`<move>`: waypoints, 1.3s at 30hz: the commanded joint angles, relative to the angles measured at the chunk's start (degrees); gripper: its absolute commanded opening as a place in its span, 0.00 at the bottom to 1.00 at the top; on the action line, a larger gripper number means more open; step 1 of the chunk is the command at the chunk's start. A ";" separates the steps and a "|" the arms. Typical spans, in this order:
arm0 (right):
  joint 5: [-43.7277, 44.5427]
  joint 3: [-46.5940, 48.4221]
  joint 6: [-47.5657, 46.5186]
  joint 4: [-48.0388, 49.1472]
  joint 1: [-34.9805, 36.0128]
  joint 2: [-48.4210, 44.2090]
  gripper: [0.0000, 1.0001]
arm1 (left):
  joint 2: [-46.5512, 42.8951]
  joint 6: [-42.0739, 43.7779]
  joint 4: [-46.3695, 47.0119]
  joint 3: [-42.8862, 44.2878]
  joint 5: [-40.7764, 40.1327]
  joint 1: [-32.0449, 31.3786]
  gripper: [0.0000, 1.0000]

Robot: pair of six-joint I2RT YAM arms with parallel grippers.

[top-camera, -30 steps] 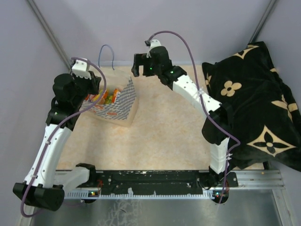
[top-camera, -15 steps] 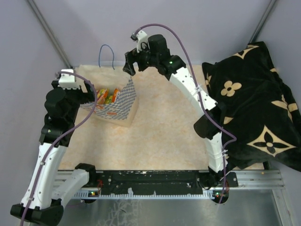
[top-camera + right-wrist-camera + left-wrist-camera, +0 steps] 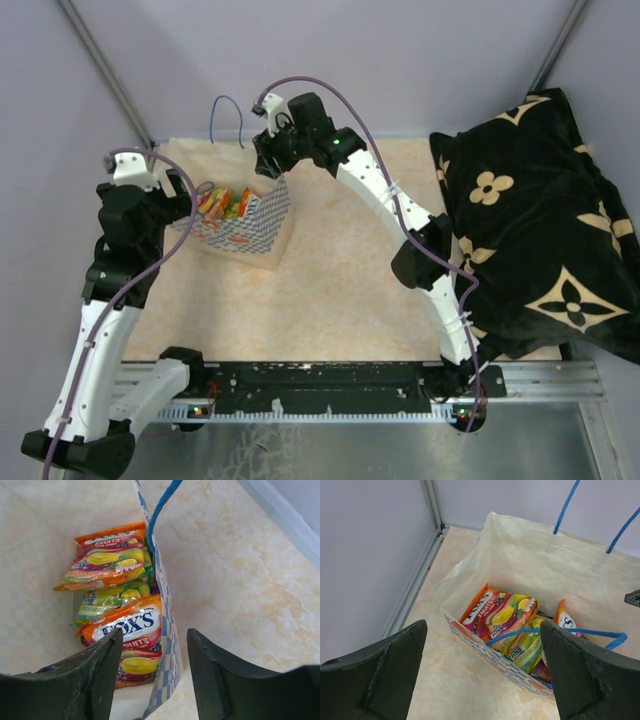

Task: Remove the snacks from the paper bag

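Observation:
The paper bag point(image 3: 250, 228) stands open at the table's back left, beige with blue-white checked sides. Several glossy snacks point(image 3: 225, 203) lie inside, orange, purple and green. In the left wrist view the snacks point(image 3: 506, 614) show behind the bag's near wall point(image 3: 485, 652), and my left gripper point(image 3: 482, 680) is open and empty, hovering at the bag's left side point(image 3: 183, 193). My right gripper point(image 3: 268, 163) is open at the bag's far right corner. In the right wrist view it point(image 3: 155, 680) straddles the checked wall point(image 3: 165, 630) beside an orange packet point(image 3: 127, 625), without touching.
A blue cord handle point(image 3: 226, 112) stands up behind the bag, and another point(image 3: 555, 631) droops across the snacks. A black cloth with gold flower marks point(image 3: 545, 215) covers the right side. Grey walls close in on the left and back. Beige tabletop point(image 3: 340, 270) lies in front.
My left gripper has drawn back left, off the bag's opening to its left edge. My right gripper has moved left and down to the bag's far right corner.

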 commanded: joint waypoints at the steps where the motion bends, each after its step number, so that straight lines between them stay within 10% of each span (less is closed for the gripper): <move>1: 1.97 3.12 -0.86 2.47 0.90 0.63 0.51 | 0.19 -2.74 -2.27 1.14 -1.94 0.07 1.00; 15: 6.70 -0.34 -0.01 5.05 0.99 -3.11 0.00 | 13.55 -2.99 -3.13 5.87 1.78 8.62 1.00; 39: 26.19 -36.60 7.51 17.81 -9.64 -29.87 0.00 | 25.89 -12.58 -7.81 14.55 24.10 12.85 1.00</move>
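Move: The bag's right rim runs between my right hand's half-open fingers, about 2 cm ahead and 1 cm below the hand point. From that hand the snacks lie some 10 cm left, 3 cm back and 18 cm down; the rear blue handle is about 6 cm ahead, 8 cm left and 3 cm up. From my open left hand, the bag's left rim is about 9 cm ahead, 3 cm left and 12 cm lower; the snacks are 10 cm ahead, 8 cm right and 25 cm down. I ease my right hand a couple of centimetres forward and pinch the bag's right rim shut between the fingers, then haul it about 14 cm to my right, the hand turning some 30 degrees clockwise. My left hand, empty and wide open, goes about 8 cm forward beside the bag, dipping, lifting and dipping again to end 6 cm lower, tilted further down. ##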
